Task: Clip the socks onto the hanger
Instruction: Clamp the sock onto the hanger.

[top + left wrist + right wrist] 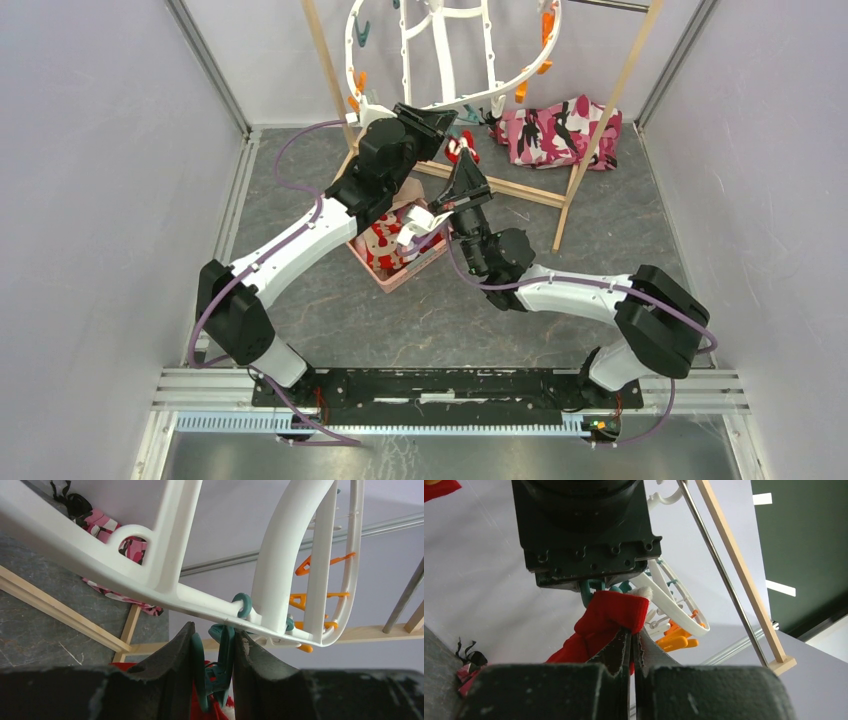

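The white oval hanger [440, 60] hangs from the wooden rack at the back. In the left wrist view my left gripper [214, 650] is shut on a teal peg [222, 662] under the hanger's rim [165, 575], squeezing its handles. A red sock [207, 707] shows just below that peg. My right gripper [631, 635] is shut on the red sock [611, 615] and holds its white-edged cuff up against the teal peg [589, 590], right under the left gripper's body. From above, the two grippers [440, 120] [465, 165] meet at the hanger's near rim, with the sock [460, 148] between them.
A pink basket [400, 265] with more red socks stands on the floor under the left arm. A pink, black and white cloth [560, 130] lies behind the wooden rack's base bar [520, 190]. Orange pegs [676, 637] hang along the hanger's rim.
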You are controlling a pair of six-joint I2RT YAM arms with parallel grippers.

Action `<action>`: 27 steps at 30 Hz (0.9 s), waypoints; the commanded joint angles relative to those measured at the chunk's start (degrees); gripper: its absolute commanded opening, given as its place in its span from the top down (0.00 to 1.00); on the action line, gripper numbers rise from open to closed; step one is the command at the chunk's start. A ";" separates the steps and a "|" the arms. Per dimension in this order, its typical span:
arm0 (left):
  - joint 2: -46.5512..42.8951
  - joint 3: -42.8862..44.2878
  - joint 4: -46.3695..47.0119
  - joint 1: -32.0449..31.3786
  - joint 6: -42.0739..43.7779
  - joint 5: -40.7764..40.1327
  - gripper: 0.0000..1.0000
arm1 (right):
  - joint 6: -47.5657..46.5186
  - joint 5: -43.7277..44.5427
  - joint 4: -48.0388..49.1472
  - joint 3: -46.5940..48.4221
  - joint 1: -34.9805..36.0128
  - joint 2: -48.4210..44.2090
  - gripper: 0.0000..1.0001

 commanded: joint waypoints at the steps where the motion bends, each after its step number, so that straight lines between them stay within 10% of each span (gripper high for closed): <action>1: 1.74 -2.41 -9.15 -0.13 1.08 0.28 0.84 | 1.40 2.04 -0.04 -1.23 0.41 -2.53 1.00; 13: 1.55 -1.92 -9.95 -0.13 0.93 0.96 0.34 | 2.29 3.07 -0.28 -1.26 0.43 -1.66 1.00; 27: -2.06 -3.94 -8.20 -0.13 6.55 0.08 0.12 | 8.71 4.40 -8.10 0.38 0.43 -2.79 0.97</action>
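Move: The teal clip is already squeezed between my left fingers, right at the hand point, its jaws pointing to my right at the red sock. The hanger's near rim passes about 5 cm above that hand and 1 cm ahead, level sideways; orange pegs on the rim sit some 11 cm right, 6 cm ahead and 6 cm up. From my right hand, which holds the sock, the clip is roughly 5 cm ahead, 3 cm left and 1 cm higher. After a brief hold, my left fingers spread from about a third open to nearly wide, letting the clip close on the sock, and that hand drops nearly 6 cm away from the rim, its tip dipping slightly. Meanwhile my right hand keeps the sock pinched and sinks some 3 cm, also tipping down a little. ##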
